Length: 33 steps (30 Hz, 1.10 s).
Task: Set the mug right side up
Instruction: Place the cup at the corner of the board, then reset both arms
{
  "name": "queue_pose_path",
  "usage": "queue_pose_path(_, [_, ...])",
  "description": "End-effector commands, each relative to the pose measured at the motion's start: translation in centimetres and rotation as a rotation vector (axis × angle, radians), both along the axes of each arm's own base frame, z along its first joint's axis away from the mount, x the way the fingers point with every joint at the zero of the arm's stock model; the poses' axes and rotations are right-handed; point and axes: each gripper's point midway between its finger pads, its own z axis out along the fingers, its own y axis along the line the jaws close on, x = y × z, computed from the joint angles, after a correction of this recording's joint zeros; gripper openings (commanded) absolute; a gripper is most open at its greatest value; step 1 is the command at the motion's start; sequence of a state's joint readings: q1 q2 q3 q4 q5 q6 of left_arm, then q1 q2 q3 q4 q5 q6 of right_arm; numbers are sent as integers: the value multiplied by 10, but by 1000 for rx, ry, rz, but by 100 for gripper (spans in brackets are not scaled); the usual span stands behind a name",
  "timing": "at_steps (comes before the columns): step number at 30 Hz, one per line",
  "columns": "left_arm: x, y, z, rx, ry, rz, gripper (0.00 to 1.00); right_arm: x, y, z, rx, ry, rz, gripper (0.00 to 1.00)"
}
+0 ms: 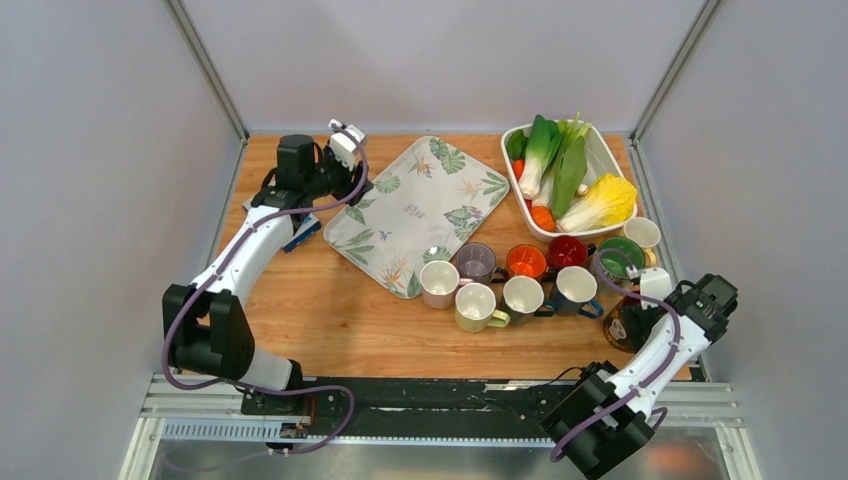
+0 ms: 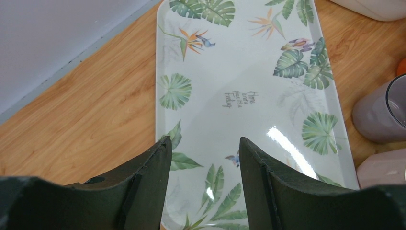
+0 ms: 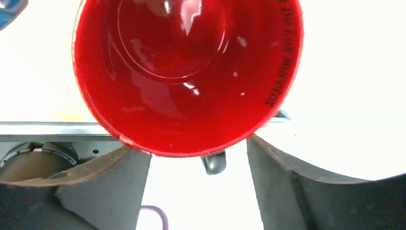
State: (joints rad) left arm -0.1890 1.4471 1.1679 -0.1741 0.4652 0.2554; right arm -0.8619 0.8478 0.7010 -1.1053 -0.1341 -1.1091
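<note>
The mug (image 3: pixel 186 72) has a red inside and a dark outside. Its mouth faces the right wrist camera and fills the upper half of that view. Its dark handle (image 3: pixel 213 163) hangs in the gap between my right gripper's (image 3: pixel 194 143) fingers, touching neither. The jaws stand apart, so this gripper is open. From above, the mug (image 1: pixel 616 328) is a dark shape at the table's right front, mostly hidden under my right gripper (image 1: pixel 632 318). My left gripper (image 2: pixel 205 139) is open and empty over the left edge of the leaf-print tray (image 2: pixel 239 72), far from the mug.
Several upright mugs (image 1: pixel 500 285) stand in two rows mid-table. A white dish of vegetables (image 1: pixel 600 150) sits at the back right. The leaf-print tray (image 1: pixel 420 215) lies diagonally at the back centre. My left gripper (image 1: pixel 357 190) hovers at its left edge.
</note>
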Motion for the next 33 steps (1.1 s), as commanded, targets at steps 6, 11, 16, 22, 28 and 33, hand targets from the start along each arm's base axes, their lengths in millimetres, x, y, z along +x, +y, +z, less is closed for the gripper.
queue_pose_path(6, [2,-7,30,-51,-68,-27,62,47,-10,103,-86,-250,53,100])
queue_pose_path(11, [8,-3,36,-52,-64,7,62,106,-7,192,-29,-496,44,100])
queue_pose_path(16, [14,-3,42,-65,-10,38,62,177,10,236,114,-578,-22,100])
queue_pose_path(22, [18,12,56,-36,-12,132,62,263,42,302,180,-813,-227,100])
queue_pose_path(28, [6,36,72,12,-41,235,62,301,63,333,350,-926,-327,100])
queue_pose_path(33, [-4,56,86,-9,-43,328,63,319,83,317,323,-930,-239,100])
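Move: The red-lined mug just set down stands about 5 cm ahead of the right hand, 1 cm to its left and 3 cm below, its handle between the open fingers. From that hand the green-lined mug is roughly 16 cm ahead and 5 cm left, the blue mug 9 cm ahead and 15 cm left. From the left hand, the red-lined mug lies some 57 cm right, 27 cm back and 17 cm below. Opening fully, right hand leaves red-lined mug, rising and reaching forward about 30 cm each; left hand drifts up-left. ##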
